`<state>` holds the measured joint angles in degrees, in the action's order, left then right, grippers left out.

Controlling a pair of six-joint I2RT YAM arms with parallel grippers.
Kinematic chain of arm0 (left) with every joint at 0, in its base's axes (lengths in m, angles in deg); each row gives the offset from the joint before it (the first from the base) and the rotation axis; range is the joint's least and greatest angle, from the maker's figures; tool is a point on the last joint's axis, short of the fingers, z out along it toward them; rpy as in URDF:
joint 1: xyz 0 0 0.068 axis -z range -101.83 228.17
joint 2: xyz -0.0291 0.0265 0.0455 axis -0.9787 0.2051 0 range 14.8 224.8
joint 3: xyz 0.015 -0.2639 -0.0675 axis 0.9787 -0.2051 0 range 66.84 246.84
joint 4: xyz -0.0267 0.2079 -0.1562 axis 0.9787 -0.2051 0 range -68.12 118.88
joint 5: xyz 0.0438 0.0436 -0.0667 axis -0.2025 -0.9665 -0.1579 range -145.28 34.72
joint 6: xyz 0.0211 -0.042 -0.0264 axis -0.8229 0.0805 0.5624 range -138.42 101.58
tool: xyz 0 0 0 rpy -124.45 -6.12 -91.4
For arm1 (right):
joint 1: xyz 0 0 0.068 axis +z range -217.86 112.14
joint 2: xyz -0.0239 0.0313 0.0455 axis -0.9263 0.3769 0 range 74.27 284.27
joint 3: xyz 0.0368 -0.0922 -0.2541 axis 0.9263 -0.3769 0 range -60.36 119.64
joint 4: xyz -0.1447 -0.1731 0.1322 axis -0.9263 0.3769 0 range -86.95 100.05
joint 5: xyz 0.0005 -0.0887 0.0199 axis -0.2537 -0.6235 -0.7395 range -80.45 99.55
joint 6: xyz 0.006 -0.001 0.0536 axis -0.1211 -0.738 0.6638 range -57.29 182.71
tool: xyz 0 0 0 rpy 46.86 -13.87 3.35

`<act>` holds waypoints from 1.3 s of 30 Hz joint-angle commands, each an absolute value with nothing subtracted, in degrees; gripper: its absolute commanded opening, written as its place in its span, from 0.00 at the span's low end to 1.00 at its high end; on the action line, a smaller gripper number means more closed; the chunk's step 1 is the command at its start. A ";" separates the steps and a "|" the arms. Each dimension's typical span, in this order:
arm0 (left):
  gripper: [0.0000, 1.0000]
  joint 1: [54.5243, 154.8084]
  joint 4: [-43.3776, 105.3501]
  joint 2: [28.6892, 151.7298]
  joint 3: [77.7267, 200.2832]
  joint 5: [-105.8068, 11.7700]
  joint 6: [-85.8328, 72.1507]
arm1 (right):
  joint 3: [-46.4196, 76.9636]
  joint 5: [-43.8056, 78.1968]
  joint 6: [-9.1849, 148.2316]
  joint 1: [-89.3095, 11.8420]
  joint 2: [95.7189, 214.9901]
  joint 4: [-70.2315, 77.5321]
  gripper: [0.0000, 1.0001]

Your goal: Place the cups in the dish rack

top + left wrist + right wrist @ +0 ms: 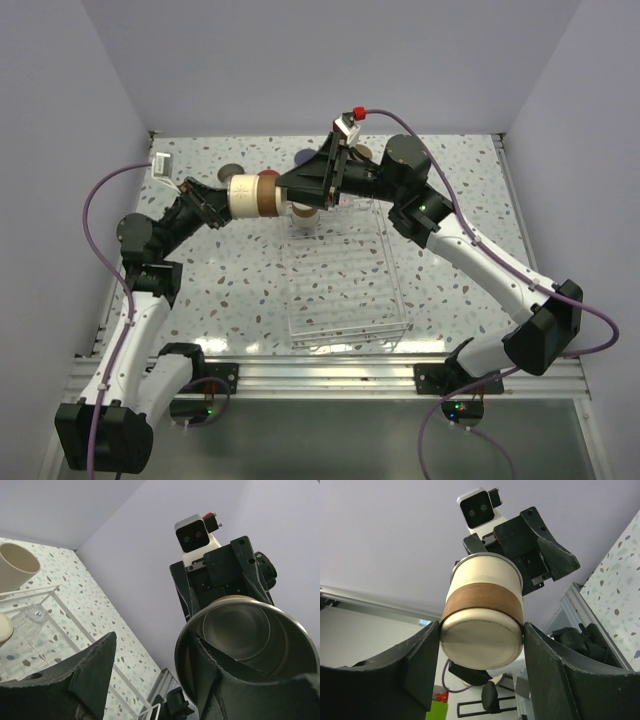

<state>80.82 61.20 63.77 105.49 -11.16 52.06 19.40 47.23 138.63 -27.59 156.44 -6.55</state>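
A cream cup with a brown band (254,197) hangs on its side in mid-air by the far left corner of the dish rack (396,290). My right gripper (287,187) is shut on its base (482,640), one finger on each side. My left gripper (222,201) is open at the cup's rim (186,645). One finger (225,680) reaches into the mouth, and the other finger (85,675) stands well clear of the wall. A beige cup (17,566) and a tiny clear cup (35,614) show near the rack's far end.
The coral-red cup (268,177) is partly hidden behind the held cup. Other cups stand on the speckled table at the far side (232,170), (305,158), (362,152). Lilac walls close in the back and sides. A metal rail (330,375) runs along the near edge.
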 commanded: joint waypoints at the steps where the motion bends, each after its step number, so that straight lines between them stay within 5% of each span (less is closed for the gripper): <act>1: 0.63 80.80 54.20 63.58 107.88 -11.86 47.06 | 21.55 49.19 137.94 -26.90 155.04 -9.78 0.00; 13: 1.00 80.80 41.02 62.62 112.80 -15.90 38.98 | 22.35 47.79 133.11 -28.57 152.85 -3.54 0.00; 28: 1.00 80.72 12.72 60.95 122.12 -35.32 26.67 | 17.68 51.13 123.11 -42.72 145.99 13.84 0.00; 32: 1.00 80.72 7.45 61.91 123.52 -37.87 24.65 | 26.27 43.34 106.35 -43.25 148.80 36.65 0.00; 39: 1.00 80.72 0.76 62.70 125.72 -40.69 22.27 | 32.80 25.59 94.36 -42.47 154.78 55.95 0.00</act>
<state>80.84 5.29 62.94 123.33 -38.35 25.15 29.79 36.71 102.98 -43.11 152.90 42.69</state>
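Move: The right hand has the cream-and-brown cup by its base; the dish rack's middle is about 13 cm to its right, 6 cm ahead and 39 cm below, with the loaded cup 22 cm ahead, 4 cm right and the clear cup 21 cm ahead, 14 cm right, both some 36 cm below. From the left hand the held cup's middle is 5 cm right, 1 cm ahead and 2 cm above; the steel cup is 30 cm ahead, 12 cm left, the red cup 26 cm ahead, 2 cm left, both 33 cm below. Rightward, after barely sinking at first, the right hand carries the cup about 13 cm towards and over the rack, then also down 9 cm and forward 6 cm, tipping its fingers down some 35 degrees and turning clockwise, grip unchanged. The left hand opens fully, its finger coming free of the cup's rim; it sinks and eases forward, then swings left towards the steel cup, turning counter-clockwise and tipping down. ##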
